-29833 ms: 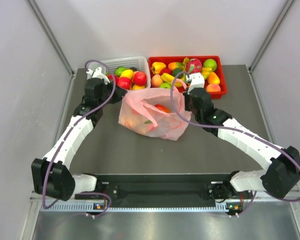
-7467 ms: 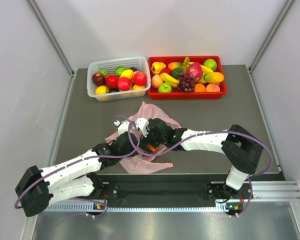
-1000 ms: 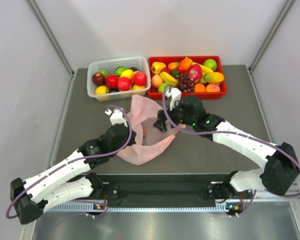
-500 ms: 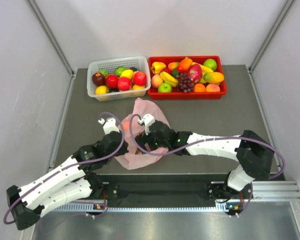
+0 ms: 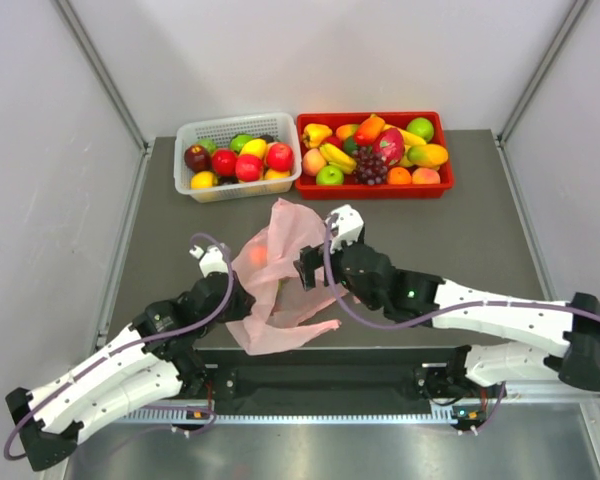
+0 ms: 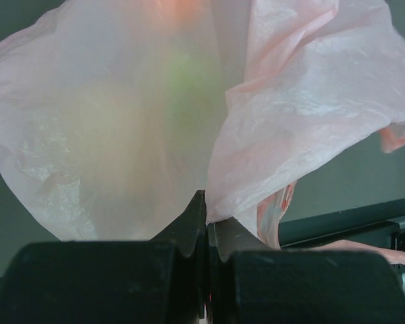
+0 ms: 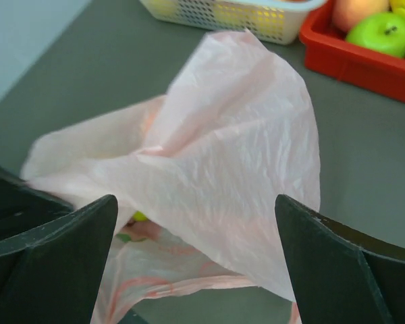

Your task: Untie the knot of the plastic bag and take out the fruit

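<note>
The pink plastic bag (image 5: 280,262) stands crumpled at the table's middle, its thin film lifted. My left gripper (image 5: 242,300) is shut on a fold of the bag's lower left edge; in the left wrist view the jaws (image 6: 207,209) pinch the film (image 6: 290,128). Fruit (image 5: 263,250) glows orange through the plastic, and shows as orange and green blurs (image 6: 182,67) from the left wrist. My right gripper (image 5: 305,270) is open at the bag's right side, its fingers (image 7: 196,202) spread wide before the bag (image 7: 236,169), holding nothing. A small yellow-green bit (image 7: 140,216) peeks under the film. The knot does not show.
A white basket (image 5: 237,118) of fruit stands at the back left, and a red tray (image 5: 380,189) of fruit beside it at the back right. The table's near edge with its black rail (image 5: 330,380) lies just in front of the bag.
My left arm has drawn back toward the near left, pulling the bag with it. My right gripper reached into the bag half a second ago and now sits at its right side, open.
</note>
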Robot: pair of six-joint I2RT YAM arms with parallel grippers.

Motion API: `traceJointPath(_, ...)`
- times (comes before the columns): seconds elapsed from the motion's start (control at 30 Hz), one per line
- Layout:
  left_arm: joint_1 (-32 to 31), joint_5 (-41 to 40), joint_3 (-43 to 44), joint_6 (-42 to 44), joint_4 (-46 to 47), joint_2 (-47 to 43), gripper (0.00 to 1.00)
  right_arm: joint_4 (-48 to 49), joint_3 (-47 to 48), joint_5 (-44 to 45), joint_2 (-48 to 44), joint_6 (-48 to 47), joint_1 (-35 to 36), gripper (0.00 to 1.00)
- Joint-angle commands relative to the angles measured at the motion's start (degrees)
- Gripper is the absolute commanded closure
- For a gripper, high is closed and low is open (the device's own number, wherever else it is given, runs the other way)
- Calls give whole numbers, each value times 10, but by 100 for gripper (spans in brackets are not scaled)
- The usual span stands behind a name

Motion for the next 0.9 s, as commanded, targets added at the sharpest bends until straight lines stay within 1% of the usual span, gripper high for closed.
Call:
traceJointPath(0.0,1,26,-3,11,23,-10,100,54,-23,-94,-31,-6,9,5)
traceJointPath(0.03,1,28,-2,16,34,-14,100,58,-28,-127,-30,2,10,11)
traceJointPath(0.07,1,33,-3,20,39,-15,100,73,-31,-140,-24,8,14,31)
traceJointPath(0.13,1,34,1,26,44,-13,100,100,-48,-176,-12,20,19,61)
traceJointPath(0.17,1,34,2,27,46,-13,100,127,-53,-184,-6,28,23,89)
traceJointPath(0.2,0,31,5,29,46,-10,100,142,-58,-192,-1,34,27,98)
traceJointPath(0.23,1,28,8,32,46,-7,100,150,-64,-194,7,43,32,100)
traceJointPath(0.4,0,5,37,36,42,5,100,169,-63,-173,85,84,46,100)
traceJointPath(0.5,1,-37,60,31,30,23,100,172,-61,-117,137,113,47,100)
traceJointPath(0.53,1,-72,67,19,20,31,96,168,-58,-80,158,124,47,100)
traceJointPath(0.57,1,-92,84,9,8,37,90,165,-58,-63,166,129,45,100)
traceJointPath(0.6,1,-109,92,0,-24,53,82,164,-57,-49,172,135,43,100)
traceJointPath(0.63,0,-157,103,-26,-44,60,71,173,-59,-40,183,143,41,100)
traceJointPath(0.67,1,-177,121,-45,-72,67,50,178,-62,-41,187,144,33,100)
traceJointPath(0.73,1,-212,136,-78,-117,81,31,181,-65,-46,193,145,27,100)
traceJointPath(0.77,0,-237,147,-88,-127,84,15,182,-66,-47,193,146,20,100)
traceJointPath(0.87,1,-280,150,-117,-148,73,1,185,-74,-54,191,142,9,100)
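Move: About 15 cm below the open right hand, 5 cm to its left and 2 cm back, lies the open mouth of the plastic bag. The green fruit in it is level with that hand, roughly 10 cm to its left, and the orange fruit about 8 cm ahead and 14 cm to its left, both some 18 cm below. From the left hand, which pinches the bag's left side, the mouth is 4 cm ahead, 12 cm to the right and 7 cm below. Closing fully while it swings back and left, the right hand then sinks into the bag's mouth, ending about 14 cm lower, and eases a little forward again with its fingers tipped some 15 degrees further down. The left hand keeps its pinch almost in place, then opens wide and lets go of the bag, rising about 5 cm while moving forward and left and turning counter-clockwise. ##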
